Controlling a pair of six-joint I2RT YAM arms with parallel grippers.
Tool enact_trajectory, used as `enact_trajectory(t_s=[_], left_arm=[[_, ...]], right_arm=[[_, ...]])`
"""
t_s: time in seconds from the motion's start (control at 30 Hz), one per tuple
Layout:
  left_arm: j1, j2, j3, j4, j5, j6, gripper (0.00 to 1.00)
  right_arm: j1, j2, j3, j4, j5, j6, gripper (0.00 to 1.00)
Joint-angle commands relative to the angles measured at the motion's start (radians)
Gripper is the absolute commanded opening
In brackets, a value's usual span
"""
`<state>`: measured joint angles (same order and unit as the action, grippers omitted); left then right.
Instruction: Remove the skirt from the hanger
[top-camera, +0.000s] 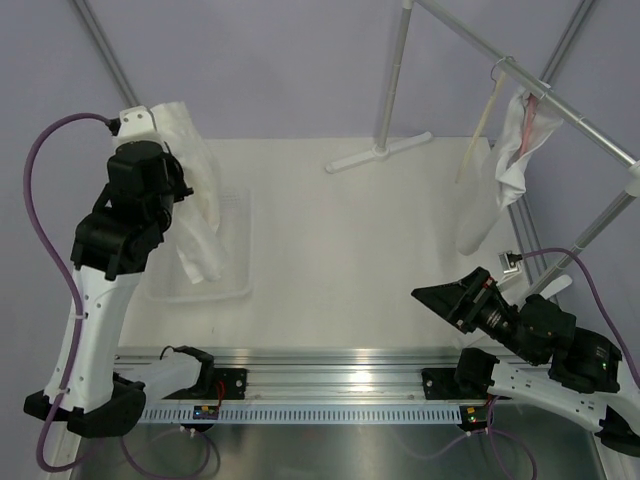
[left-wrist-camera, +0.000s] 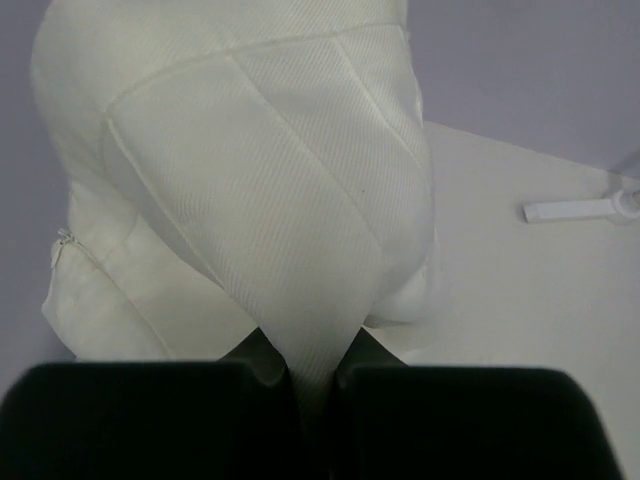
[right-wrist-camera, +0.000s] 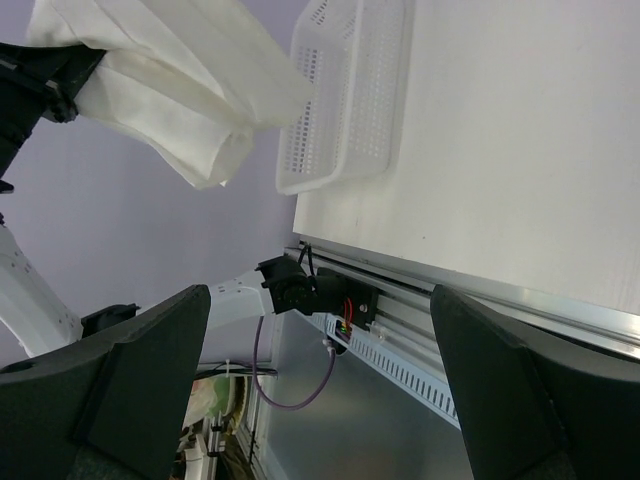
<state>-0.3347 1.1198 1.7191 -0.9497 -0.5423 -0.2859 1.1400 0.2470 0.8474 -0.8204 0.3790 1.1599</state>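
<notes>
My left gripper (top-camera: 172, 192) is raised at the far left and shut on a fold of the white skirt (top-camera: 195, 200), which hangs down over the white basket (top-camera: 240, 285). In the left wrist view the ribbed fabric (left-wrist-camera: 260, 180) narrows into a pinch between the jaws of the left gripper (left-wrist-camera: 310, 365). The hanger (top-camera: 480, 125), a pale wooden bar, dangles from the rail at the top right, apart from the skirt. My right gripper (top-camera: 432, 298) is held well above the table at the near right, open and empty. The right wrist view shows its gripper (right-wrist-camera: 318, 300) with jaws wide, and the skirt (right-wrist-camera: 180, 90) far off.
A metal clothes rail (top-camera: 560, 105) crosses the top right, its stand base (top-camera: 380, 152) on the table. A white and pink cloth (top-camera: 518, 150) hangs from the rail next to the hanger. The basket (right-wrist-camera: 350, 100) lies by the table's left edge.
</notes>
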Motion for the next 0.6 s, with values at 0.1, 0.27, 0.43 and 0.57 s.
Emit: enact_trajectory(t_s=[0.1,0.27,0.43,0.57], left_arm=[[0.049,-0.069,-0.29,0.106,0.183,-0.038,0.0],[0.123,-0.078,-0.502,0.201,0.289,-0.088,0.0],[0.25,-0.032,-0.668,0.284,0.405,-0.188,0.0],[0.312,0.02,-0.751,0.325,0.586,-0.231,0.0]], right_arm=[[0.006,0.011,0.004,0.044,0.012,-0.012,0.99],[0.006,-0.023,-0.001,0.015,0.014,0.0,0.99],[0.006,-0.048,0.002,0.006,0.02,0.004,0.99],[0.006,-0.035,0.009,-0.003,0.02,0.004,1.0]])
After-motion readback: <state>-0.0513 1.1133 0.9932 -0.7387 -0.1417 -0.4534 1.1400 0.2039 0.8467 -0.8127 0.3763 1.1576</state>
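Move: The left hand already holds the skirt high over the far left of the table, its cloth hanging below. The open white basket it is taken to has its middle about 9 cm ahead, 5 cm to the left and some 38 cm below. Level with the basket's middle, the table's left edge runs roughly 19 cm to the left of it. From the idle right hand the basket lies about 28 cm ahead, 48 cm to the left and 26 cm down. Keeping its shut grip on the bunched skirt, the left hand sinks fast and almost straight down, some 25 cm, towards the white basket, with no real travel forward or sideways. On the way the wrist tips about 30 degrees further nose-down and, in the later part, also rolls a little so that its left side dips, while the fingers stay closed on the cloth. ##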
